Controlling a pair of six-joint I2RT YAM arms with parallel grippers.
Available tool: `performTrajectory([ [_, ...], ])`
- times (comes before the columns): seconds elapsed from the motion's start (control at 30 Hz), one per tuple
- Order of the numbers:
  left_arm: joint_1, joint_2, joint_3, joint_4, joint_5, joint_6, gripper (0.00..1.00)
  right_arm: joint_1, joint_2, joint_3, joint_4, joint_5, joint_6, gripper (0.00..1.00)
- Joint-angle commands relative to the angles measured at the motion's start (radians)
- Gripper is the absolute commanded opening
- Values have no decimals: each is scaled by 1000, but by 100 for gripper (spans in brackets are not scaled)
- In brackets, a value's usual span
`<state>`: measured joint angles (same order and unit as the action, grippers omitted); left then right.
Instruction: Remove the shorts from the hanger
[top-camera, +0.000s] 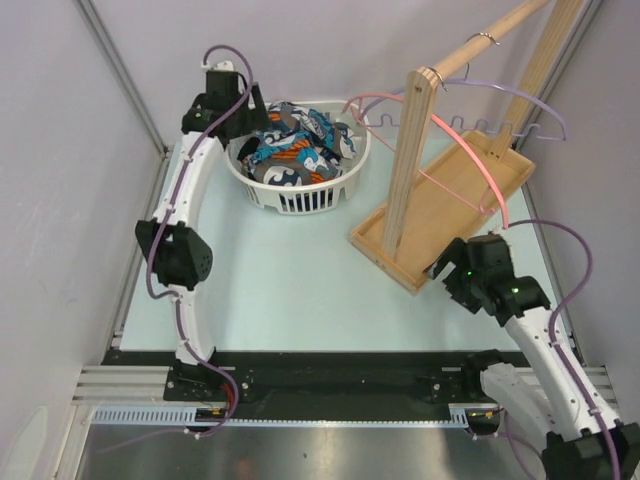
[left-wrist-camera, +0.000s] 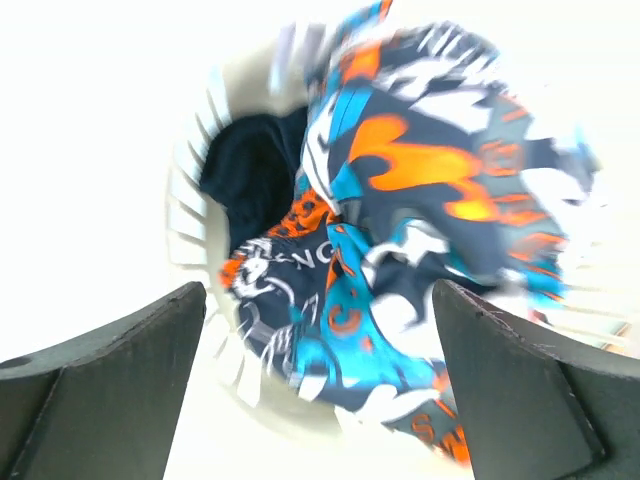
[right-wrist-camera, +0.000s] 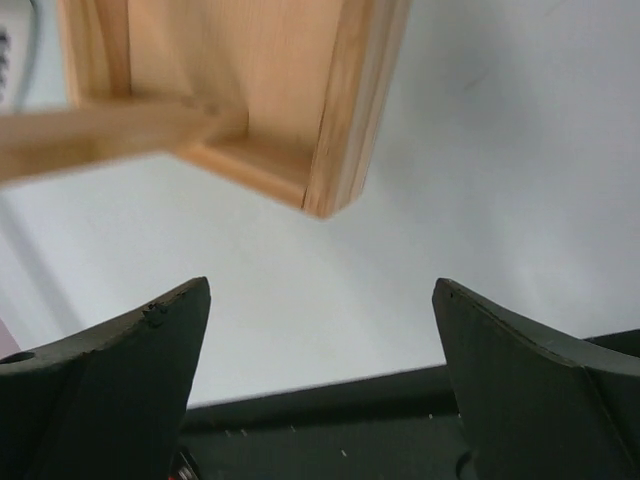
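Note:
The colourful shorts (top-camera: 300, 142) lie bunched in a white laundry basket (top-camera: 262, 187) at the back left. In the left wrist view the shorts (left-wrist-camera: 420, 200) fill the basket. The lavender hanger (top-camera: 535, 100) hangs bare from the wooden rod at the back right. My left gripper (top-camera: 248, 108) hovers over the basket's left rim, open and empty, with the shorts below between its fingers (left-wrist-camera: 320, 385). My right gripper (top-camera: 441, 268) is open and empty by the near corner of the wooden rack base (right-wrist-camera: 335, 130), low over the table (right-wrist-camera: 320, 375).
A plain dark navy garment (left-wrist-camera: 255, 175) lies in the basket under the shorts. A pink hanger (top-camera: 470, 150) hangs on the rod (top-camera: 490, 35) beside the lavender one. The wooden rack's post (top-camera: 410, 160) and tray base (top-camera: 440, 215) stand at the right. Walls close both sides.

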<state>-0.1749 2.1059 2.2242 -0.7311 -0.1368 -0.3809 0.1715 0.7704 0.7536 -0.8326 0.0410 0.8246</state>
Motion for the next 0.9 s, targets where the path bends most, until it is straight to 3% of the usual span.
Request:
performTrajectory([
  [0.0,-37,-184,83,-169,-107,126,100,260,27,-33,43,75,166,99],
  [0.07,-55,-309,-12,-171,-96,143,100,370,33,-39,70,114,191,100],
  [0.17,-139,-596,-402,38,15,152,100,554,24,-54,124,128,179,100],
  [0.2,-197,-688,-634,118,70,146,100,597,3,-78,144,122,167,100],
  [0.23,-230,-766,-749,192,204,122,100,659,-15,-95,200,84,145,100],
  [0.27,-260,-905,-852,346,254,105,100,692,-34,-115,229,67,112,100],
  [0.3,-329,-960,-1024,402,285,87,100,715,-86,-138,256,45,99,100],
  [0.37,-402,-1042,-1151,485,353,36,100,781,-159,-218,363,-30,46,100],
  [0.4,-488,-1101,-1251,543,367,19,100,802,-213,-246,401,-61,35,100],
  [0.57,-768,-1237,-1498,714,396,-27,100,864,-711,-482,596,-210,42,100],
  [0.6,-834,-1289,-1585,792,413,-42,100,864,-744,-487,586,-210,56,100],
  [0.7,-917,-1380,-1766,903,477,-117,100,872,-636,-493,592,-240,54,100],
  [0.87,-946,-1642,-2047,1209,546,-312,100,885,-737,-649,909,-297,108,100],
])
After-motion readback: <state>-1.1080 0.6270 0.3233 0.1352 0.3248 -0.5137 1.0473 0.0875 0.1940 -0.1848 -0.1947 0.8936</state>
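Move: The left hand is empty and hangs over the basket's left side. The shorts lie in the basket about 4 cm ahead, 10 cm to its right and 14 cm below; the basket's middle is at nearly the same spot, some 17 cm down. The right hand has the stand base's near corner roughly 6 cm ahead, 4 cm left and 12 cm below, the shorts about 37 cm ahead and 35 cm left. Back in one long fast sweep, about 50 cm, the open left hand leaves the shorts and basket, first rising some 10 cm, then curving about 20 cm right and sinking, turning clockwise to point inward. The open right hand swings left and back past the stand's near corner, turning counter-clockwise until the two grippers face each other over the table's near edge. ##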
